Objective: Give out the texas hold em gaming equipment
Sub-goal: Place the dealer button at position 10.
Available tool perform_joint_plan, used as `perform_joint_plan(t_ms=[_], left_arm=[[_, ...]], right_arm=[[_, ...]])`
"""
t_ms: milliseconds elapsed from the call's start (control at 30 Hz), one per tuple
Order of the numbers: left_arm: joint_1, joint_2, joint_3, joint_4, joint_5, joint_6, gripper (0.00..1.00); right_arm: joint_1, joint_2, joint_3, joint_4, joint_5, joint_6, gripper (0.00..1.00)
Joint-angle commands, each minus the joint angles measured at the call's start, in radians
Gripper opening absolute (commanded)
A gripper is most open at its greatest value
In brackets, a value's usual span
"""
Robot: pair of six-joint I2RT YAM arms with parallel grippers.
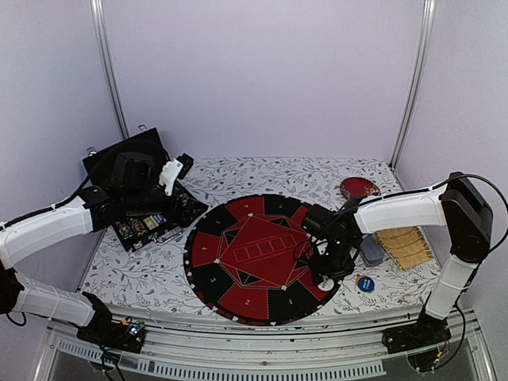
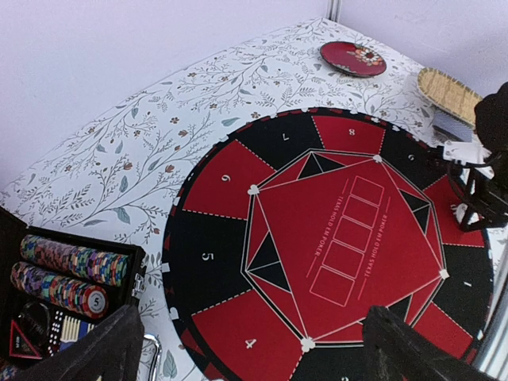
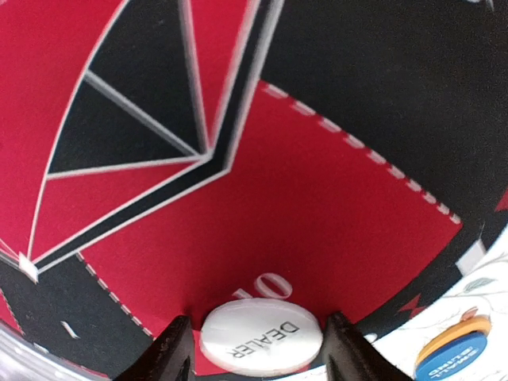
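The white DEALER button lies flat on the red segment marked 10 of the round red and black poker mat. My right gripper is open, a finger on each side of the button with small gaps; it also shows in the top view. A blue button on an orange one lies on the tablecloth right of the mat. A grey-blue card deck lies by the straw mat. Striped poker chips sit in rows in the black case. My left gripper is open and empty above the mat's left edge.
The open black chip case stands at the left. A straw-coloured slatted mat and a dark red plate lie at the right and back right. The table has a floral cloth and walls around it.
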Motion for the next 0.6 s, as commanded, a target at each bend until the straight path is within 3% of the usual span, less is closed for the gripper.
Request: perform_joint_plan(t_ms=[0, 267, 400, 567], left_arm=[[-0.011, 0.001, -0.015, 0.012, 0.006, 0.012, 0.98], [-0.011, -0.002, -0.015, 0.012, 0.006, 0.012, 0.98], [-0.011, -0.004, -0.015, 0.012, 0.005, 0.012, 0.98], [-0.011, -0.007, -0.013, 0.01, 0.01, 0.011, 0.98]], right_arm=[[0.012, 0.02, 0.001, -0.051, -0.016, 0.01, 0.69], [0.01, -0.107, 0.042, -0.155, 0.046, 0.028, 0.97], [-0.014, -0.194, -0.022, -0.236, 0.088, 0.09, 0.99], [-0.116, -0.337, -0.162, -0.21, 0.031, 0.114, 0.99]])
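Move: The dealer button lies between the right hand's fingertips, practically at the hand point, flat on the outer part of the mat's position 10. The printed 10 is some 3 cm farther out, about 1 cm to the left. The small blind button lies level with the hand, about 12 cm to its right; the card deck is roughly 12 cm ahead and 13 cm right. From the left hand, the dealer button is some 37 cm right, 11 cm back and 20 cm below. Opening first, almost on the spot, the right hand spreads its fingers from about half to fully wide and comes free of the dealer button's sides. Then it climbs about 5 cm while swinging some 5 cm right, easing back slightly, off the mat's rim towards the small blind button, fingers still pointing down. ##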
